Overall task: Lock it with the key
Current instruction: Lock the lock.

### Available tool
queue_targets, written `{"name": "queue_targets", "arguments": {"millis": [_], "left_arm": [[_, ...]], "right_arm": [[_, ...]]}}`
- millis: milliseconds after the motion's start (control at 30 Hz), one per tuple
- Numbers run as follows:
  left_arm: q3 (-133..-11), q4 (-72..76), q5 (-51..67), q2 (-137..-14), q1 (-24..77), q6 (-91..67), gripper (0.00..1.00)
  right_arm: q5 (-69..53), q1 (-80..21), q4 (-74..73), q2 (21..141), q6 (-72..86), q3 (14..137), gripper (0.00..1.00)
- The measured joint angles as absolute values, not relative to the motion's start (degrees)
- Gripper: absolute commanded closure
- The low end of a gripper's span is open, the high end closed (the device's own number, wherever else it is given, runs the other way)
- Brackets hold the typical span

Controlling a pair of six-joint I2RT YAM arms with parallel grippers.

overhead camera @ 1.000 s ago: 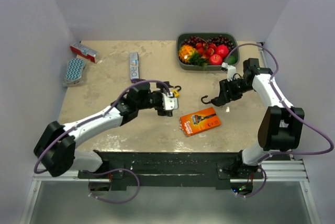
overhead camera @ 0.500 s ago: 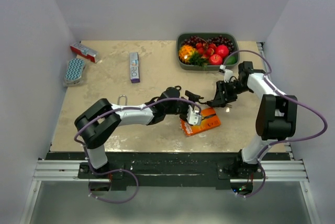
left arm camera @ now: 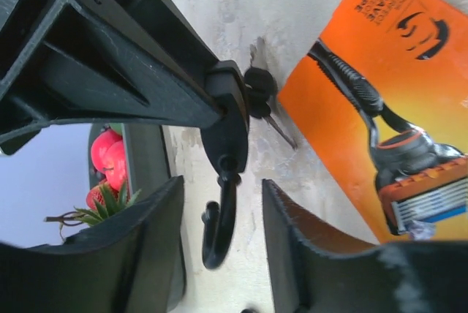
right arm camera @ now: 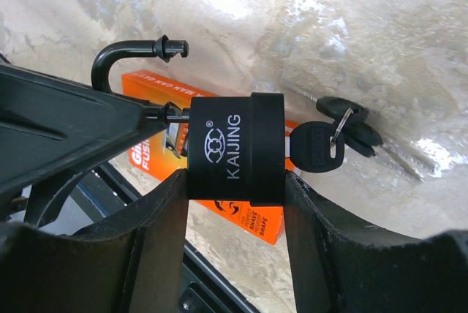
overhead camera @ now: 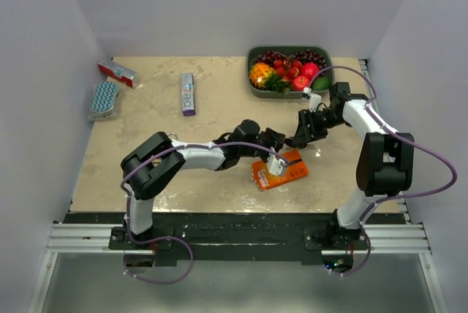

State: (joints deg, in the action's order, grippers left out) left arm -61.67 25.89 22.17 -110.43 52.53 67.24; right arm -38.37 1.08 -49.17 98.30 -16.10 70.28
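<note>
A black KAIJING padlock hangs above the table with my right gripper shut on its body. Its shackle is open and points left. A black key sits in the lock's base, with spare keys on a ring beside it. In the left wrist view the shackle's hook hangs between the jaws of my left gripper, with a gap on each side. From above, the left gripper meets the right gripper near mid-table.
An orange razor package lies right under the two grippers. A dark tray of fruit stands at the back right. A toothpaste box, a sponge and a red box lie at the back left.
My left arm has swung right across the table to the padlock, and its jaws have narrowed around the shackle. The right gripper has shifted slightly left with the lock.
</note>
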Motion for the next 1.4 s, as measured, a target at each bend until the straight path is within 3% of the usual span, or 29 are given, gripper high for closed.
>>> {"name": "queue_targets", "arguments": {"millis": [67,100,233,267,300,367,400,467,800,1167,1400], "left_arm": [[-62.74,25.91,21.58,-111.13,52.53,67.61,0.71],[-63.31,25.8,21.17,-111.46,52.53,67.92,0.98],[-63.9,24.84,19.53,-112.36,52.64,68.34,1.0],[-63.9,25.23,18.94,-112.36,52.73,68.18,1.0],[-63.9,25.65,18.33,-112.33,52.84,68.07,1.0],[-63.79,26.06,17.39,-111.92,52.97,67.92,1.0],[-63.37,26.37,17.17,-111.31,52.95,67.55,1.0],[-61.47,26.79,16.84,-108.75,52.84,66.52,1.0],[-57.04,17.41,23.18,-90.26,45.63,52.58,1.0],[-56.97,7.42,32.88,-74.37,43.9,37.01,1.0],[-56.99,-0.69,34.52,-69.71,43.92,33.74,1.0]], "right_arm": [[-38.74,0.47,-49.28,98.3,-15.88,70.5,1.0],[-38.74,0.08,-49.28,98.28,-15.75,70.5,1.0],[-38.48,-0.54,-48.45,98.24,-15.33,71.07,1.0],[-38.57,-0.54,-48.47,98.24,-15.35,71.18,0.92],[-38.59,-0.54,-48.6,98.19,-15.42,71.42,0.69],[-38.83,-0.54,-49.17,98.19,-15.73,72.38,0.4],[-39.27,-0.54,-49.78,98.13,-16.1,73.01,0.21],[-41.41,-0.67,-51.57,97.34,-16.69,74.32,0.02],[-44.62,-1.34,-56.73,81.71,-24.4,82.15,0.01],[-50.61,-1.69,-51.79,71.18,-32.18,76.23,0.01],[-52.71,-10.66,-45.17,67.18,-32.03,74.74,0.01]]}}
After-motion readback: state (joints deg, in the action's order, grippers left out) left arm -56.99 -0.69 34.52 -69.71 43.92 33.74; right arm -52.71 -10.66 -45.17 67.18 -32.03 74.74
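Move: The black padlock's shackle stands right between the left hand's half-open fingertips. Its body is about 5 cm to that hand's right at much the same height, with the key in it. The right hand already grips this body, the shackle some 5 cm to its left. From the left hand, the orange razor box lies about 10 cm back, level sideways and 11 cm below, and the fruit basket about 22 cm ahead, 3 cm right and 9 cm below. The left fingers close on the shackle while the right hand keeps its grip on the padlock body and edges about 1 cm left towards it, then the right fingers open wide, let go of the body and climb about 21 cm, going some 8 cm left and 5 cm back as they swing up from pointing down. The left hand, keeping its pinch on the shackle, carries the padlock up about 17 cm from above the razor box, drawing it left and then also back, with the wrist tilting. ##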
